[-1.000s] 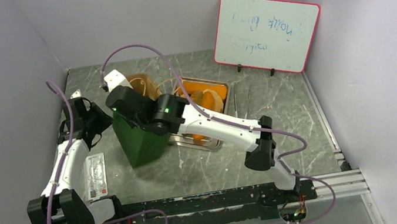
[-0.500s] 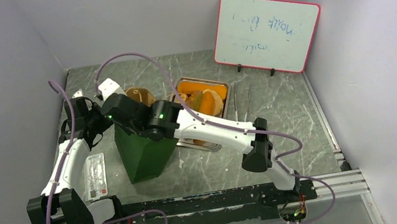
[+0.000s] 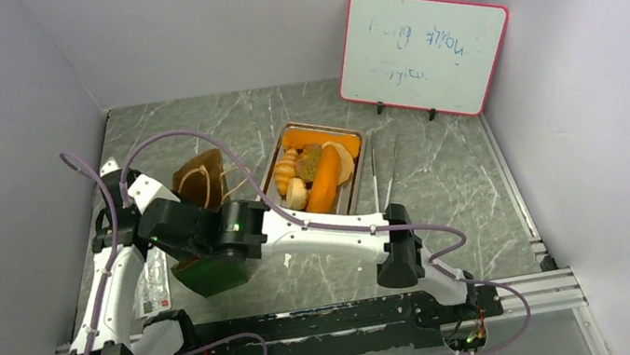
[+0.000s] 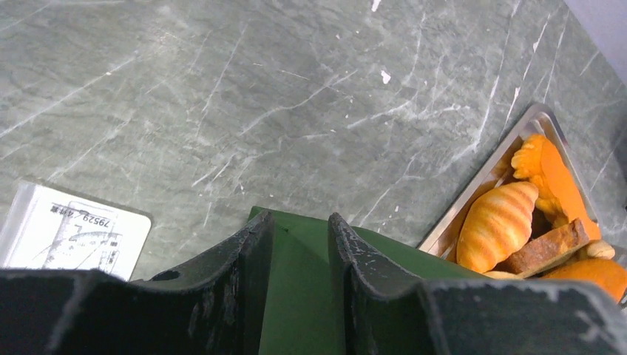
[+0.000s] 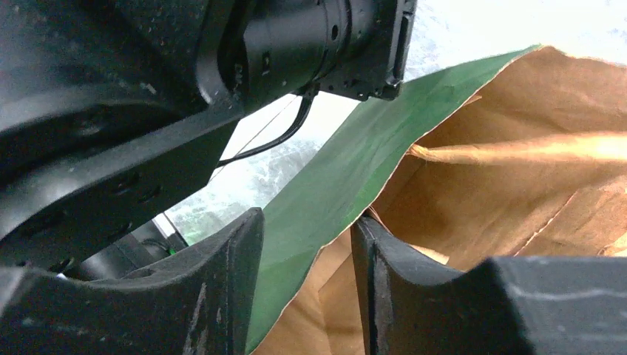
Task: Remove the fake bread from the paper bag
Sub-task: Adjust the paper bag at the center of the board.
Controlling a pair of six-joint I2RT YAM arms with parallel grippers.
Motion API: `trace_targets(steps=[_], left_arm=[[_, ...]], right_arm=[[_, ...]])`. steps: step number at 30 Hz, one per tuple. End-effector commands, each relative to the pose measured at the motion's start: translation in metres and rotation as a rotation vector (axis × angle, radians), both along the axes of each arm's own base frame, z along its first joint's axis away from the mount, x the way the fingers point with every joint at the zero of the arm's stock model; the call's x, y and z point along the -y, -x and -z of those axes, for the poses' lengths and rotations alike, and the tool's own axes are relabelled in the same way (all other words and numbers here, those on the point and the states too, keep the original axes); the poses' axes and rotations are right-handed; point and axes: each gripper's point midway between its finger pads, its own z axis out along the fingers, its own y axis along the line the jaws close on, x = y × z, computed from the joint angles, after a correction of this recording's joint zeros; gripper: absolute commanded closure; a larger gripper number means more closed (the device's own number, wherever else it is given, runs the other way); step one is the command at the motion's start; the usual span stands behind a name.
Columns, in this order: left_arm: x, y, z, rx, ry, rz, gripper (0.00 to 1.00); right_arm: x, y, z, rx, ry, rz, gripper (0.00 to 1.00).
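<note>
The dark green paper bag [image 3: 213, 274] stands at the left, its brown mouth [image 3: 201, 177] open upward. My right gripper [image 5: 307, 222] is open and straddles the bag's rim [image 5: 347, 170], green outside on one side and brown inside on the other. No bread shows inside it. My left gripper [image 4: 299, 222] has its jaws slightly apart over a green fold of the bag [image 4: 303, 296]. Several pieces of fake bread [image 3: 316, 177], one a striped croissant [image 4: 497, 222], lie in the metal tray [image 3: 359, 147].
A flat labelled packet [image 3: 152, 277] lies on the table just left of the bag. Thin metal tongs [image 3: 385, 167] lie to the right of the tray. A red-framed whiteboard [image 3: 422, 50] leans on the back wall. Grey walls close in left and right.
The bag has shifted toward the front left. Both arms moved left and nearer with it. The right jaws opened off the rim and the left jaws widened a little.
</note>
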Motion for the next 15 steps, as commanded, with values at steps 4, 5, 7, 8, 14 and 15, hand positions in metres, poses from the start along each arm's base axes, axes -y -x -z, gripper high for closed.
trace_targets(steps=[4,5,7,8,14,15], left_arm=[[-0.007,0.010,0.002,0.008,0.033,-0.107,0.71],[-0.007,0.011,0.003,0.005,0.036,-0.111,0.71],[-0.007,0.012,0.006,0.000,0.043,-0.119,0.71],[-0.006,0.012,0.007,-0.001,0.045,-0.119,0.71],[-0.007,0.014,0.010,-0.007,0.051,-0.130,0.71],[-0.007,0.014,0.010,-0.007,0.051,-0.129,0.71]], right_arm=[[0.006,0.002,-0.053,0.093,-0.105,0.013,0.39],[0.006,0.004,-0.059,0.102,-0.116,0.010,0.37],[0.007,0.007,-0.069,0.120,-0.130,0.009,0.36],[0.007,0.008,-0.072,0.128,-0.134,0.008,0.36],[0.005,0.016,-0.085,0.150,-0.154,-0.006,0.35],[0.004,0.018,-0.086,0.154,-0.157,-0.007,0.35]])
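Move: The right hand's parted fingers straddle the near-left rim of the standing paper bag. The bag's middle is roughly 4 cm ahead, 10 cm to the right and 13 cm below. The ruler packet lies on the board about 5 cm to the left, level fore and aft, some 25 cm down. The tray of bread is about 14 cm ahead, 31 cm to the right and 24 cm down. From the left hand, the bag's middle is about 10 cm back and 9 cm right, 2 cm lower. The right fingers come free of the bag's rim, spreading wider while the hand rises about 5 cm, slowly at first, then also easing slightly back. Its fingertips tilt up a few degrees as it clears the mouth. Beside the bag's outer wall, the left hand backs off and sinks a little over 1 cm each, swinging about 5 degrees counter-clockwise with its opening unchanged. ##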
